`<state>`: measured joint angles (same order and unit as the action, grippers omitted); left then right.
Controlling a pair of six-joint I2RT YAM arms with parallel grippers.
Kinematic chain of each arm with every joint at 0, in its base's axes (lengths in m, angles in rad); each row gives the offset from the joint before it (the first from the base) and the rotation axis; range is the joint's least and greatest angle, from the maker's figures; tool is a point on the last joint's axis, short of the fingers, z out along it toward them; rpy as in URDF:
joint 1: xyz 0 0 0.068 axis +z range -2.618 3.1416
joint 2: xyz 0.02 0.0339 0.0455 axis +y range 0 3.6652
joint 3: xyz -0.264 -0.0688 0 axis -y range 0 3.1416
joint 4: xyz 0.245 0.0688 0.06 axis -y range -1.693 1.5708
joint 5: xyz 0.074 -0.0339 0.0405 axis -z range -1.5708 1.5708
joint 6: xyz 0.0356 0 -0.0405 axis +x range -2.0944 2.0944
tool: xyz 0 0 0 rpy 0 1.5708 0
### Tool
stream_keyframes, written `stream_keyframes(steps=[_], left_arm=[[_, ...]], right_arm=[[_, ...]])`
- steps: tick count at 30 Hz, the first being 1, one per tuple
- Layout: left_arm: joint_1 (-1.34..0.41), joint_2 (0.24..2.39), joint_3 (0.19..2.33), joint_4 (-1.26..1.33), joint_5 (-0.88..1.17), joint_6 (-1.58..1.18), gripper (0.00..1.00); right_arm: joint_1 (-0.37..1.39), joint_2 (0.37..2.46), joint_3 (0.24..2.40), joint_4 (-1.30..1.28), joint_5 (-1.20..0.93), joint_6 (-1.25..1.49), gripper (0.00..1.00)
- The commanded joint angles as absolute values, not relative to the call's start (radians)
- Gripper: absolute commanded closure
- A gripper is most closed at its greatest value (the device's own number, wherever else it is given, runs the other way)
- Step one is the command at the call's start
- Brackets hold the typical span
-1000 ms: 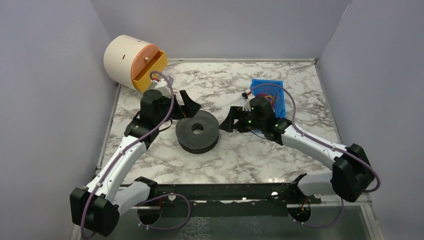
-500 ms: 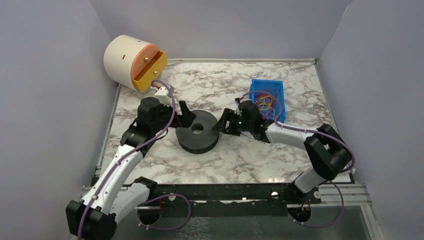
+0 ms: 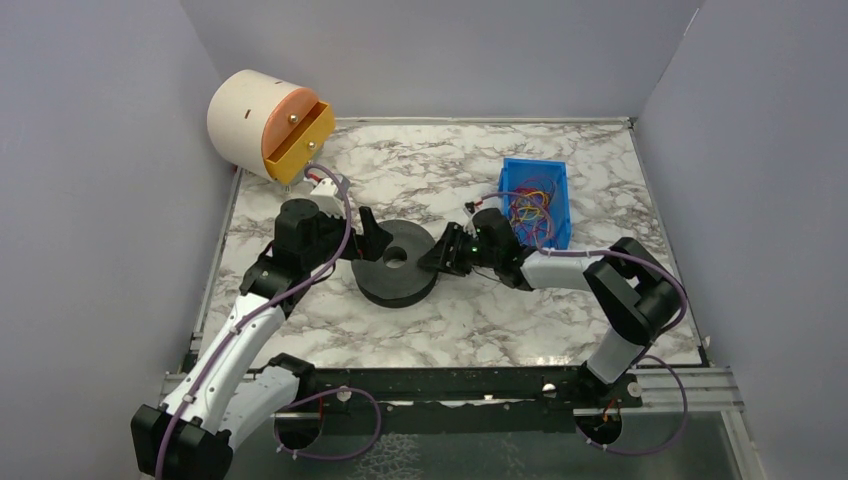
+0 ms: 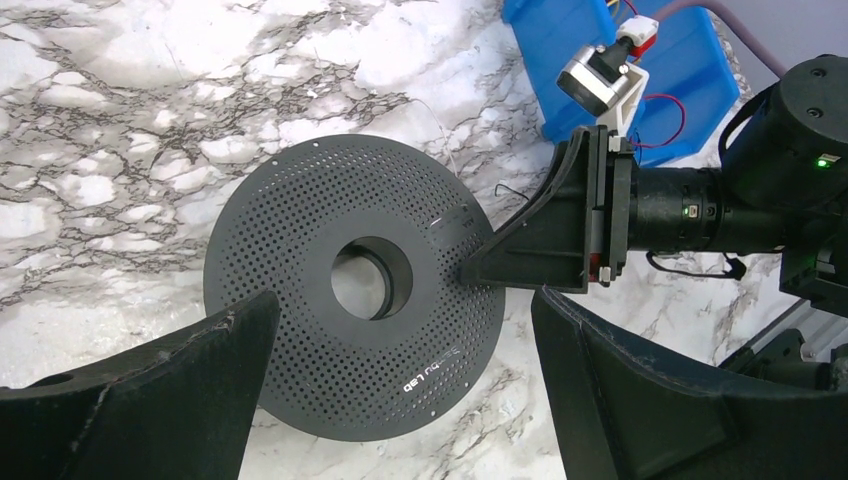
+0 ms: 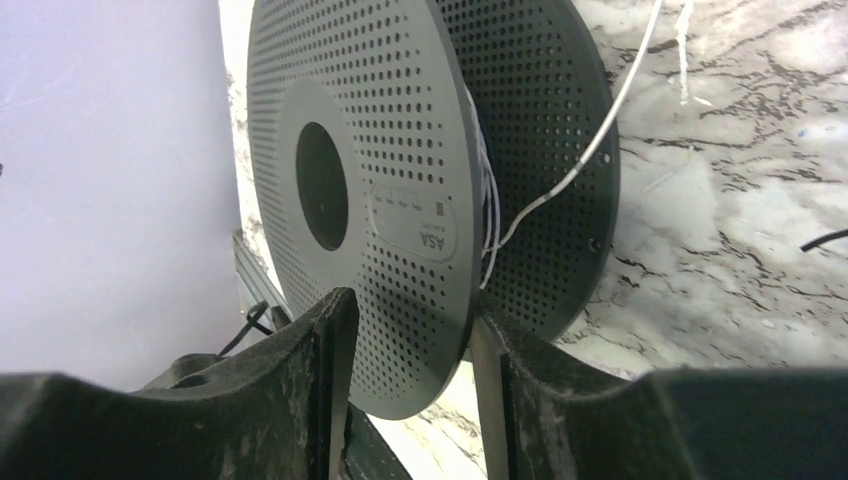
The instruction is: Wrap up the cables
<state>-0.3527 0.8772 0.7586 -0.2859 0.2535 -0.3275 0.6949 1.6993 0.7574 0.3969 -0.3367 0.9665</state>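
Note:
The black double-disc spool (image 3: 395,262) lies flat mid-table. My right gripper (image 3: 440,255) reaches it from the right. Its jaws straddle the upper disc's rim (image 5: 400,130), one finger in the slot between the discs and one over the outer face, with a gap still showing. A thin pale wire (image 5: 560,190) leads out of the slot. Coloured cables (image 3: 530,205) lie tangled in the blue bin (image 3: 520,170). My left gripper (image 3: 370,235) stands wide open at the spool's left edge, its fingers well above the perforated disc (image 4: 330,210), holding nothing.
A cream drum with an orange face (image 3: 265,125) stands at the back left corner. Lilac-grey walls close in the left, back and right. A black rail (image 3: 450,385) runs along the near edge between the arm bases. A black strand (image 5: 825,240) lies on the marble.
My right arm has slid left from beside the blue bin to the spool, its jaws narrowing around the upper disc's rim. My left gripper has shifted slightly closer to the spool and stayed open.

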Motion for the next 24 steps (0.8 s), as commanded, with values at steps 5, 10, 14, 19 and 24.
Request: stream_keyframes(steps=[5,10,14,19,24], left_arm=[[-0.347,0.862,0.750,-0.279,0.279,-0.307,0.01],[-0.348,0.853,0.750,-0.282,0.274,-0.304,0.01],[-0.348,0.848,0.750,-0.284,0.272,-0.304,0.01],[-0.348,0.836,0.744,-0.284,0.273,-0.305,0.01],[-0.348,0.838,0.745,-0.287,0.276,-0.307,0.01]], right_arm=[[0.706,1.662,0.731,0.503,-0.362,1.004,0.72],[0.707,1.600,0.732,0.484,-0.349,0.990,0.99],[0.710,1.527,0.745,0.435,-0.309,0.947,0.99],[0.723,1.430,0.808,0.292,-0.228,0.848,0.99],[0.782,1.357,0.896,0.126,-0.053,0.718,0.99]])
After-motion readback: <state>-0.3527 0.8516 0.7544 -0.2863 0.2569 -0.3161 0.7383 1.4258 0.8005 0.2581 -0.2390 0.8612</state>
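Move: The right hand has the spool's upper flange rim between its parted fingertips; the spool's middle lies about 8 cm to its left, barely 1 cm ahead and 3 cm down. The blue box stands roughly 21 cm right and 12 cm ahead of this hand, 4 cm lower; the loose cable lies some 10 cm right and 2 cm back, 7 cm down. From the left hand, the spool's middle is 2 cm ahead, level sideways, some 18 cm below. Shut the right gripper from half open, pinching the right-hand rim of the spool's upper flange between the fingertips, and then lift it about 9 cm nearly straight up, slowly at first, then quickly. Let the wrist roll some 15 degrees on the way and keep the fingers shut on the rim. ##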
